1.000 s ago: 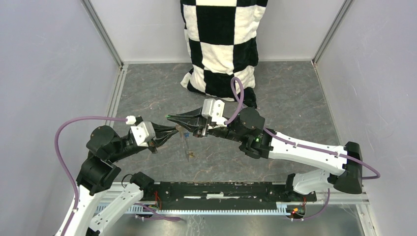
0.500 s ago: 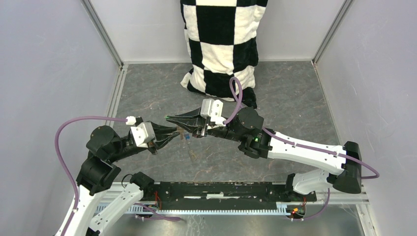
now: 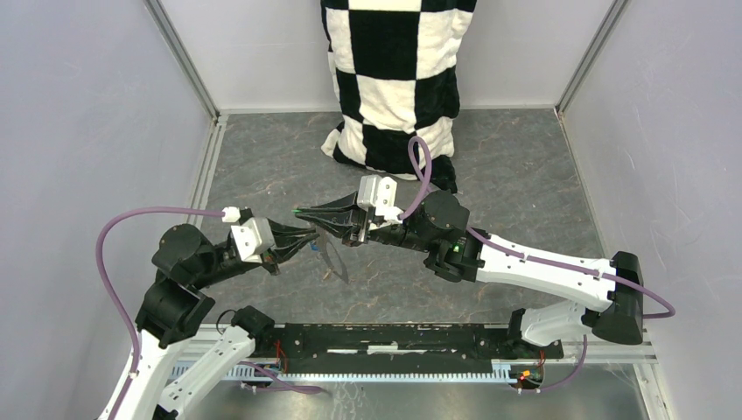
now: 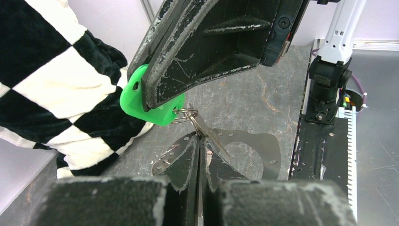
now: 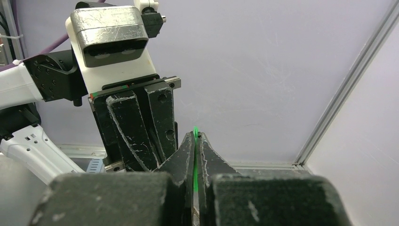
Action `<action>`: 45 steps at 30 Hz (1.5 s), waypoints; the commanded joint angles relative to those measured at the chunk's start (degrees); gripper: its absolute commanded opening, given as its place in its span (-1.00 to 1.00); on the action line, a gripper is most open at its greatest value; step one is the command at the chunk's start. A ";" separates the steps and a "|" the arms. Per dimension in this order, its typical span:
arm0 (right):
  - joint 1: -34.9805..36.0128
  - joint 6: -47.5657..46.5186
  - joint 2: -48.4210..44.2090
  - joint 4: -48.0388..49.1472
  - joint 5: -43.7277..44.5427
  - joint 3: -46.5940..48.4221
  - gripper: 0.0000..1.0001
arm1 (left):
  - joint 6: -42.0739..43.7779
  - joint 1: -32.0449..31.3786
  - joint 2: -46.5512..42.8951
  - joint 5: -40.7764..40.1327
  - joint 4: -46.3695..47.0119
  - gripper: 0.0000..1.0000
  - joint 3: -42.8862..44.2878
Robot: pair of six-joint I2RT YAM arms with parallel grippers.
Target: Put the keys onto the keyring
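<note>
The green key [image 4: 141,101] is held above the table, and my right gripper [image 5: 196,135] is shut on its plastic head; only a green sliver [image 5: 194,157] shows between the fingers. A small silver ring [image 4: 186,113] hangs at the key's edge. From it the dark keyring [image 4: 263,141] strap runs down into my left gripper [image 4: 200,140], which is shut on the strap just under the ring. The strap's loop dangles below. From above, the left gripper [image 3: 311,238] and right gripper [image 3: 302,210] meet tip to tip, with the keyring [image 3: 332,261] hanging beneath.
A black-and-white checkered cloth [image 3: 394,79] hangs at the back wall, with its foot on the grey marbled table [image 3: 525,175]. It also fills the left side of the left wrist view [image 4: 47,84]. A black rail [image 3: 394,337] runs along the near edge between the arm bases.
The left jaws opened a little, then shut again on the strap. The hanging keyring swung from a thin vertical line into a slanted loop. The right arm stayed put.
</note>
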 commanded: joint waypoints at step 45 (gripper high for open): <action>0.96 4.31 3.44 -9.90 -9.63 12.59 -0.06 | -2.24 -0.13 -3.89 -1.39 9.04 -0.96 -1.43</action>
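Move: The green key tag is already pinched in the right fingers, its middle about 1 cm to the left of that hand point. From the left hand, which is shut on the metal by the split ring, the tag lies some 4 cm ahead, 2 cm left and 4 cm above. The ring is about 1 cm ahead of the left hand and 2 cm above it, level sideways; the grey plate hangs some 3 cm back, 3 cm right and 6 cm below it. The green tag is let go by the right hand, which first drifts back and slightly left, then opens to about half while moving back and up, roughly 3 cm back and 2.5 cm up in all, turning some 10 degrees counter-clockwise. The left hand keeps its pinch by the ring and eases up about 2 cm and slightly left. ##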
